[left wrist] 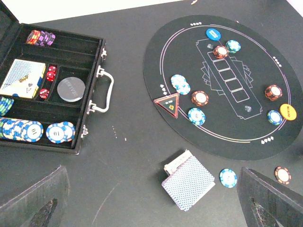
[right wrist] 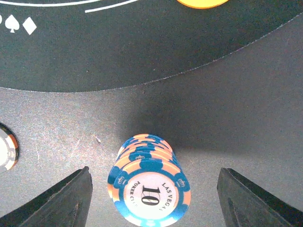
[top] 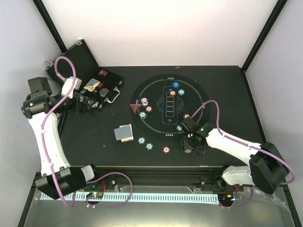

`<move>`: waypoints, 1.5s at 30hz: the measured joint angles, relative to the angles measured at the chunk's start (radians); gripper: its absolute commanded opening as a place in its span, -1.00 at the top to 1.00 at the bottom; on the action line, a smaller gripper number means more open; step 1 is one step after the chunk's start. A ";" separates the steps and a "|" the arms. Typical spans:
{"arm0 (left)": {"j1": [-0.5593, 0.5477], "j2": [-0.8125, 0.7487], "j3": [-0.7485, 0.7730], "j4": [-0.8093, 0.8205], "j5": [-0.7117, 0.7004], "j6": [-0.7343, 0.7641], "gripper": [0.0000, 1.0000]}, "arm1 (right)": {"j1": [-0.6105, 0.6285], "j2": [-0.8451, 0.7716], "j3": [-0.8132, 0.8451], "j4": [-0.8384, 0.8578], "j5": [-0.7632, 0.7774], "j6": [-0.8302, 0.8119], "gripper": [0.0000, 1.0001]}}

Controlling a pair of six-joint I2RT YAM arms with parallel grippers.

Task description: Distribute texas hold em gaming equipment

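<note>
A stack of blue-and-orange poker chips (right wrist: 149, 189) marked 10 stands on the bare table just off the mat's edge. My right gripper (right wrist: 154, 189) is open around it, with a gap on each side. On the round mat (left wrist: 218, 142) lie several teal and brown-red chips, a blue disc (left wrist: 213, 33), an orange disc (left wrist: 288, 112) and the red triangle marker (left wrist: 167, 103). A deck of grey-blue-backed cards (left wrist: 188, 185) lies on the table, with a teal chip (left wrist: 227, 178) and a brown-red chip (left wrist: 282, 175) to its right. My left gripper (left wrist: 151, 189) hangs open above the table near the deck.
The open black case (left wrist: 90, 61) at the left holds more chip rows, a boxed deck, red dice and a grey disc. In the top view, the left gripper (top: 81, 103) hovers by the case (top: 111, 80) and the right gripper (top: 189, 143) hovers at the mat's near edge.
</note>
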 measured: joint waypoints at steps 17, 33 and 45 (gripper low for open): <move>0.000 0.000 0.000 0.000 0.000 0.000 -0.97 | 0.020 0.052 0.000 0.011 0.000 0.008 0.00; 0.000 0.000 0.000 0.000 0.000 -0.001 -0.98 | 0.020 0.058 0.017 0.007 0.000 0.005 0.51; 0.000 0.000 0.007 0.000 -0.001 -0.004 -0.98 | -0.035 0.066 0.303 -0.091 0.031 -0.032 0.61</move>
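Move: The stack of 10-chips stands between the open right fingers, its middle straight below the hand point by roughly 2 cm. From the right hand, the orange disc lies about 10 cm ahead and 1 cm right, a blue-white chip about 10 cm ahead and 4 cm left, and a single red chip 11 cm left and 1 cm back, all some 3 cm below. For the idle left hand, the stack is roughly 40 cm right, 12 cm back and 29 cm below. The right hand sinks about 1 cm around the stack of 10-chips while its fingers, pointing down, close from wide open to pinch the top chips by their rims, and it pauses there as the grip settles. Then, keeping its hold, it lifts with growing speed some 8 cm, at the same time going about 6 cm forward and a little left towards the orange disc, the fingertips tilting some 10 degrees forward. ##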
